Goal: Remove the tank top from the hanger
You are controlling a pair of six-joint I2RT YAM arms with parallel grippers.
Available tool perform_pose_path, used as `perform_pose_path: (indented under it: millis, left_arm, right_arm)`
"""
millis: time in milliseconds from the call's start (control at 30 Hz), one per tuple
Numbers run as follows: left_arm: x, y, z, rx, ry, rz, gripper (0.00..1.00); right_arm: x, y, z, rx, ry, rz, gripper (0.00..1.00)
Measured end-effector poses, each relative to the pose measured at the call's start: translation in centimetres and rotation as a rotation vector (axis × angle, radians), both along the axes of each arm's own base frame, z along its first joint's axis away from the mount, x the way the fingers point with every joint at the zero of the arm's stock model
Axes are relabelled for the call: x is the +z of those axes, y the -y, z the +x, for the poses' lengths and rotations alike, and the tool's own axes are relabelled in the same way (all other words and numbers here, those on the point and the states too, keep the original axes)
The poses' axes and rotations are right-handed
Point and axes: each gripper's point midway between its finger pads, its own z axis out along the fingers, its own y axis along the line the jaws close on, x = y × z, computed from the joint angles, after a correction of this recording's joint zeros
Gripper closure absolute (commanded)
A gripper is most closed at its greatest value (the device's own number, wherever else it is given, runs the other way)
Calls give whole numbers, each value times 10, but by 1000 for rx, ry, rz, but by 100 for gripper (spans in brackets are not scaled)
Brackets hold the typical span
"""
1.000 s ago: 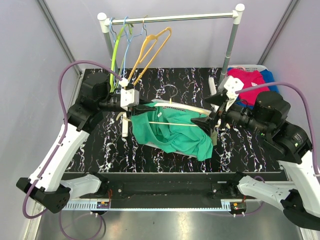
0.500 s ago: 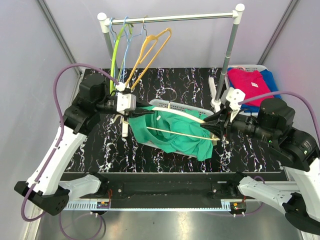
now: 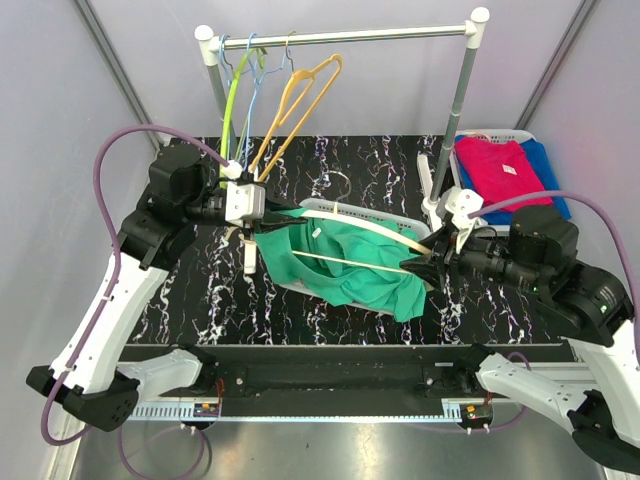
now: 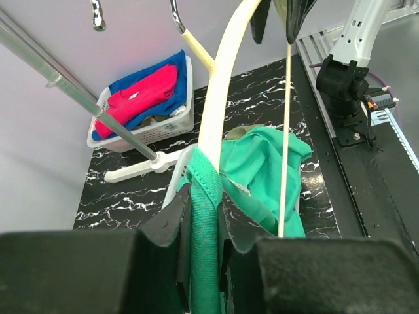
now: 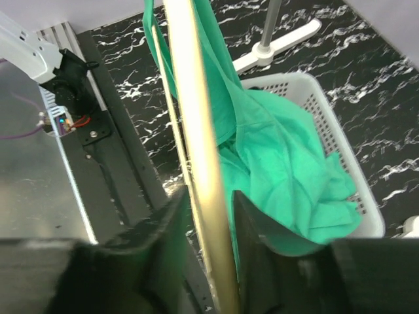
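A green tank top (image 3: 352, 270) hangs half off a cream hanger (image 3: 365, 224) above a white basket (image 3: 392, 217). My left gripper (image 3: 272, 222) is at the garment's left end, shut on a green shoulder strap (image 4: 206, 248) that wraps over the end of the hanger's curved arm (image 4: 222, 85). At the hanger's right end, my right gripper (image 3: 418, 262) is closing on the cream hanger arm (image 5: 196, 131), one finger on each side. Loose green cloth (image 5: 281, 176) sags into the basket (image 5: 340, 150) below it.
A clothes rack (image 3: 340, 37) stands at the back with orange (image 3: 300, 95), green (image 3: 232, 110) and blue hangers on its left end. A second white basket with red and blue clothes (image 3: 495, 160) sits at the back right. The rack's foot (image 4: 131, 171) lies near the basket.
My right gripper went from open to closing on the hanger's right end. My left gripper drew the strap a little left. The hanger tilted, right end lower.
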Motion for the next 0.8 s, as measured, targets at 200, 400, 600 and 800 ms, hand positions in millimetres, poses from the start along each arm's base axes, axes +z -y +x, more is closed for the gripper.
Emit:
perform_pose_path:
  millis: [200, 400, 600, 800]
  left_arm:
    - [0, -1, 2, 12, -9, 1, 100]
    - [2, 1, 3, 13, 9, -12, 26]
    - [9, -2, 4, 34, 38, -33, 1]
    - [7, -7, -2, 52, 54, -43, 1]
  right_arm:
    - [-6, -6, -2, 37, -31, -14, 100]
    - [-4, -2, -7, 35, -24, -5, 100]
    - [-12, 18, -4, -65, -24, -52, 100]
    - [-6, 38, -9, -127, 0, -61, 100]
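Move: The left fingers hold the hanger's left end together with the tank top's shoulder; the tank top's middle lies some 10 cm to the right, level fore and aft, and about 18 cm lower. The basket is roughly 7 cm ahead, 10 cm right and 36 cm down from that hand, the yellow hangers about 20 cm straight ahead and 5 cm up. The right hand has the hanger's right arm directly between its half-open fingers. The right fingers close on the hanger's right arm and pinch it, and once they have it the left hand, staying almost in place, opens wide and lets go of the hanger end and the green cloth. Keeping its grip, the right hand then draws the hanger about 4 cm to the right, away from the left hand, turning slightly clockwise by some 5 to 10 degrees. ##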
